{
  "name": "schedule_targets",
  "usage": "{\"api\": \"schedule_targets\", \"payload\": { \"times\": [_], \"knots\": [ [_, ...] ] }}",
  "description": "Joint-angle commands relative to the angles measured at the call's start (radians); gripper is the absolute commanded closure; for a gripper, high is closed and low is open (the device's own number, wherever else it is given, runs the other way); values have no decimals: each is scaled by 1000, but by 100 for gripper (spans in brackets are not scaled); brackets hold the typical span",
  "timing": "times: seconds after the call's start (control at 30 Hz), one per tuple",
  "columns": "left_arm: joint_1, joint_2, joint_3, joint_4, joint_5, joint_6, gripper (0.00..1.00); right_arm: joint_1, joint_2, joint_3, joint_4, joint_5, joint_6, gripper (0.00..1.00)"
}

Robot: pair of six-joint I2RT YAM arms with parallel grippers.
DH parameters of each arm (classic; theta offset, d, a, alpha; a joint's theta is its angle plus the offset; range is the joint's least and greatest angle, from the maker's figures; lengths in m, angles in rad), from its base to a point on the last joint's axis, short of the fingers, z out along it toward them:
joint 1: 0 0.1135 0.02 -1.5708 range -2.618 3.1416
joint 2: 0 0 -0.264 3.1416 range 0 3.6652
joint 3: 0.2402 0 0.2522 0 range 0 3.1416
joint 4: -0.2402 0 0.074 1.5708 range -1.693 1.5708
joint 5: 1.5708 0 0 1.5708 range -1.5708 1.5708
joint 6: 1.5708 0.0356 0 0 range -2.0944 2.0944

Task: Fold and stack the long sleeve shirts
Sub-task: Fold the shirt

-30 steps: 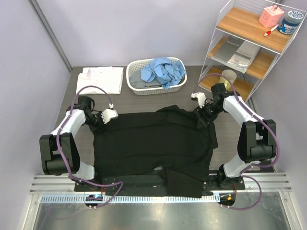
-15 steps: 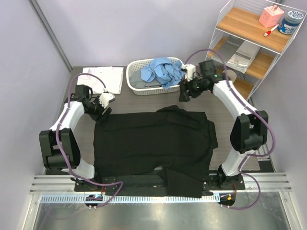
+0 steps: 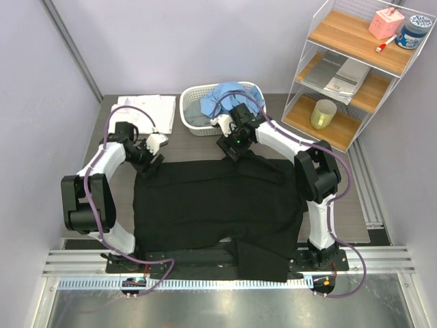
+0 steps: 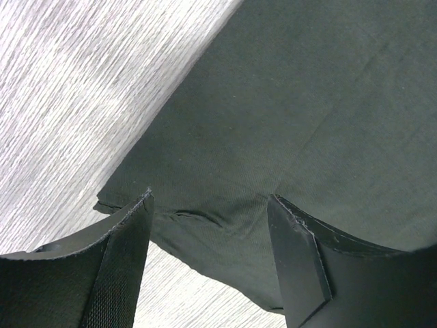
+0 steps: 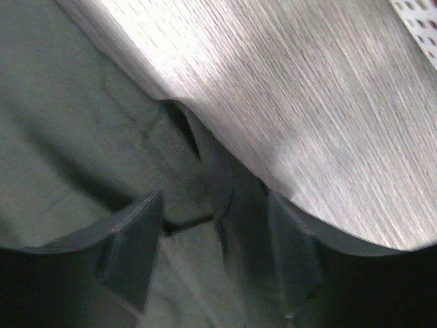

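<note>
A large black long sleeve shirt (image 3: 218, 201) lies spread on the table, one part hanging over the near edge. My left gripper (image 3: 151, 162) stands open over its far left corner (image 4: 205, 225), the cloth lying flat between the fingers (image 4: 126, 256). At the far middle edge my right gripper (image 3: 232, 147) is open just above the collar folds (image 5: 198, 171). A folded white shirt (image 3: 147, 109) rests at the back left. A light blue shirt (image 3: 232, 99) lies crumpled in the basket.
The white slatted basket (image 3: 198, 127) stands at the back centre, right behind my right gripper. A wire and wood shelf rack (image 3: 341, 68) at the back right holds a yellow cup (image 3: 323, 113), papers and small items. Bare wood-grain table (image 4: 61, 102) shows beside the shirt.
My right arm has swung from the shirt's far right corner leftward to the collar. My left gripper has opened wider, letting the far left corner lie flat, and shifted slightly.
</note>
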Motion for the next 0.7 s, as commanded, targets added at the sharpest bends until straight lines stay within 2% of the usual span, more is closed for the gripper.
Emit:
{"api": "schedule_targets", "payload": {
  "times": [0.0,0.03,0.07,0.13,0.17,0.23,0.27,0.37,0.47,0.67],
  "knots": [
    [-5,23,-1,43,-16,-15,34,23,39,45,41,124,-66,40],
    [-8,43,2,48,-36,-27,36,23,46,50,41,141,-66,45],
    [-10,52,3,51,-45,-29,37,23,54,54,39,143,-63,57],
    [-17,75,3,60,-68,-34,39,23,49,53,45,153,-57,70],
    [-19,95,2,75,-96,-37,42,23,37,50,48,156,-57,84],
    [-24,121,-4,89,-128,-37,49,21,19,48,56,179,-43,99],
    [-22,147,-6,95,-157,-38,63,21,-4,50,55,182,-39,99],
    [-24,193,-13,102,-217,-29,83,23,-59,42,67,193,-26,99],
    [-24,220,-24,106,-249,-15,92,2,-141,18,85,190,14,99],
    [-24,238,-20,105,-263,-24,96,-92,-263,-19,88,28,96,99]
  ]
}}
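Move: The black shirt's far-left corner is almost under my open left hand, about 2 cm left, 1 cm farther out and 6 cm down; the folded white shirt is some 17 cm ahead of that hand, 4 cm left and 5 cm down. Under my open right hand, the black shirt's raised far edge is about 3 cm down, 1 cm ahead and 1 cm right. The laundry basket's middle is roughly 15 cm ahead of my right hand, 3 cm left, near its height. My right hand dips about 3 cm, shuts its fingers on the black shirt's far edge, then lifts some 9 cm, drifting forward and right towards the basket with the cloth pinched. Meanwhile my left hand sinks about 5 cm and slips a little left, tilting slightly, and closes on the cloth beside the far-left corner, staying low there. ##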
